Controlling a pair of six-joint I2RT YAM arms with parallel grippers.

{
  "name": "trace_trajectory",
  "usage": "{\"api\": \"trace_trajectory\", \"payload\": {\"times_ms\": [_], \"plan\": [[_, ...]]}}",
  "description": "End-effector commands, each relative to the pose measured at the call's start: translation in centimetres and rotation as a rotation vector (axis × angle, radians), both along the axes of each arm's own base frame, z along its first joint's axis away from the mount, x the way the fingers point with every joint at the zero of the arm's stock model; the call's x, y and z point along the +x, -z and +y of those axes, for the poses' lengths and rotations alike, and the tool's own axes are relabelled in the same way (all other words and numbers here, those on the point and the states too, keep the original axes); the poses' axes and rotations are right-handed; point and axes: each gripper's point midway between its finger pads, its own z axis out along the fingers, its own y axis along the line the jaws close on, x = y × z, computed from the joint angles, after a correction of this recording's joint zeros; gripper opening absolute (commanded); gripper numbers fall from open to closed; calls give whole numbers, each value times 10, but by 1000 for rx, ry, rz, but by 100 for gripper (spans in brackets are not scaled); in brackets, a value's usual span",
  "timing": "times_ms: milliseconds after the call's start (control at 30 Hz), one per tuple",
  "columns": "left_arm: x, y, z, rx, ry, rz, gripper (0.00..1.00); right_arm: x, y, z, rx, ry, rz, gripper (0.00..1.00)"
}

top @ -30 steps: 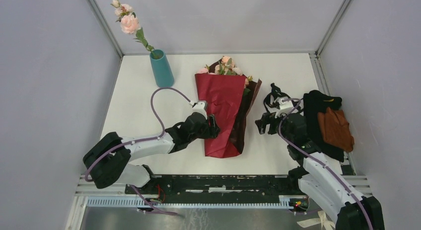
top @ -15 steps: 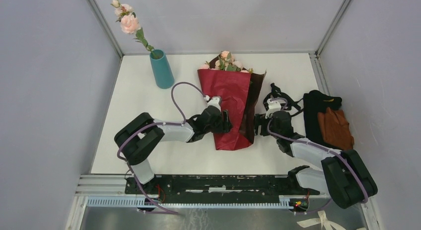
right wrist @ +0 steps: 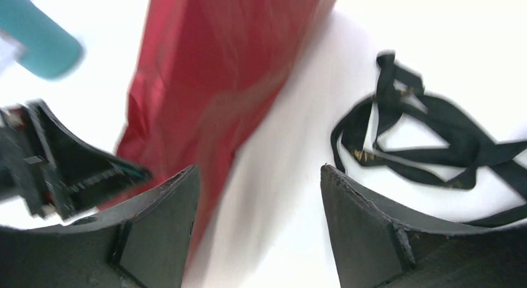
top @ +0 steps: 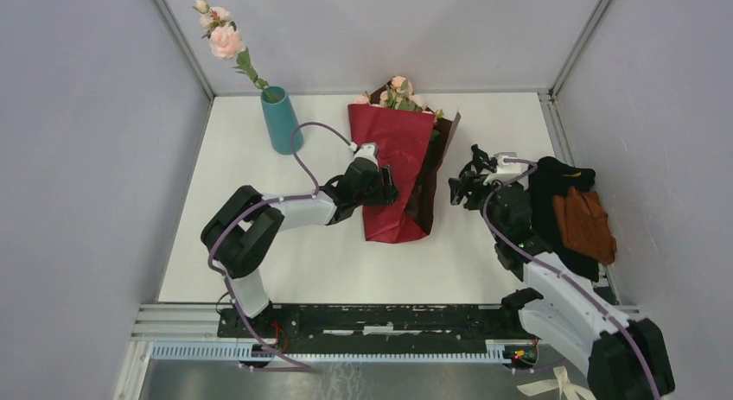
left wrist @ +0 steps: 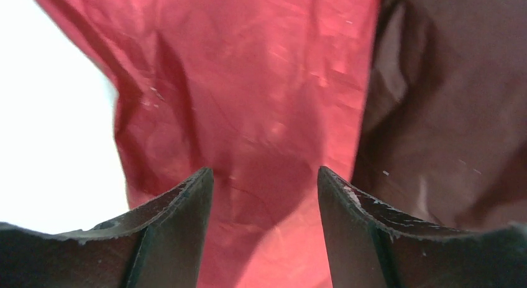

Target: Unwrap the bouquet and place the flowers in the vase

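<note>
The bouquet (top: pixel 399 162) lies on the white table (top: pixel 287 264), its dark red wrapping paper (left wrist: pixel 261 83) loose around it. Pink flowers (top: pixel 398 95) poke out at its far end. My left gripper (top: pixel 388 186) is open against the paper's left side, and red paper fills the view between its fingers (left wrist: pixel 264 170). My right gripper (top: pixel 455 193) is open and empty to the right of the bouquet (right wrist: pixel 205 70), above bare table (right wrist: pixel 260 168). The teal vase (top: pixel 281 119) stands at the far left with one pink rose stem (top: pixel 226 41) in it. In the right wrist view the vase (right wrist: pixel 40 36) shows at the top left.
A loose black ribbon (right wrist: pixel 422 139) lies on the table to the right of the bouquet, just beyond my right gripper. A black-and-orange cloth pile (top: pixel 575 214) sits at the right edge. Grey walls close in the table on three sides.
The bouquet has slid toward the far side with my left gripper against it. My right gripper went in to the bouquet's lower right edge, then drew back toward the ribbon.
</note>
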Motion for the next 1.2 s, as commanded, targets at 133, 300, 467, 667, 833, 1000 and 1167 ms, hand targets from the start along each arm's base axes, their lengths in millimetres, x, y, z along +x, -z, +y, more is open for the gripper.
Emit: {"api": "trace_trajectory", "payload": {"times_ms": [133, 300, 467, 667, 833, 1000, 1167], "plan": [[-16, -93, -34, -65, 99, -185, 69, -12, -85, 4, 142, 6, -208, 75], [-37, -96, -43, 33, 108, -225, 69, -9, -77, 45, 146, -156, -150, 72], [-70, -57, -39, 92, 115, -177, 69, -11, -63, 87, 132, -300, -92, 52], [-106, -10, -27, 130, 116, -108, 68, -7, -44, 99, 120, -312, -51, 13], [-122, 5, -37, 159, 154, -92, 68, -7, -26, 97, 122, -290, -13, 6], [-123, 6, -49, 184, 162, -101, 68, -15, -46, 86, 147, -264, -82, 6], [-113, 0, -39, 233, 99, -133, 68, -24, -75, 69, 140, -220, -151, 9]]}}
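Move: The near end of the red wrap lies about 12 cm back, 3 cm right and 4 cm below the left hand, which is low over the paper with open fingers; the wrap's raised right flap is some 3 cm ahead and 9 cm to its right. From the right hand, the flap's middle is about 5 cm ahead, 6 cm left and 9 cm down, and the loose black ribbon 10 cm ahead, 9 cm right and 13 cm down. The left hand rises off the middle of the wrap in an arc about 8 cm high, backing away some 13 cm and slightly right, then comes down with its fingers still open just over the wrap's near edge, rolled about 15 degrees left side up and turned a little clockwise. The right hand first lifts 7 cm, then swings about 9 cm left towards the raised flap while sinking again and turning some 15 degrees counter-clockwise, shuts its fingers high beside the flap with no paper seen between them, and finally eases up and slightly back to the right. ##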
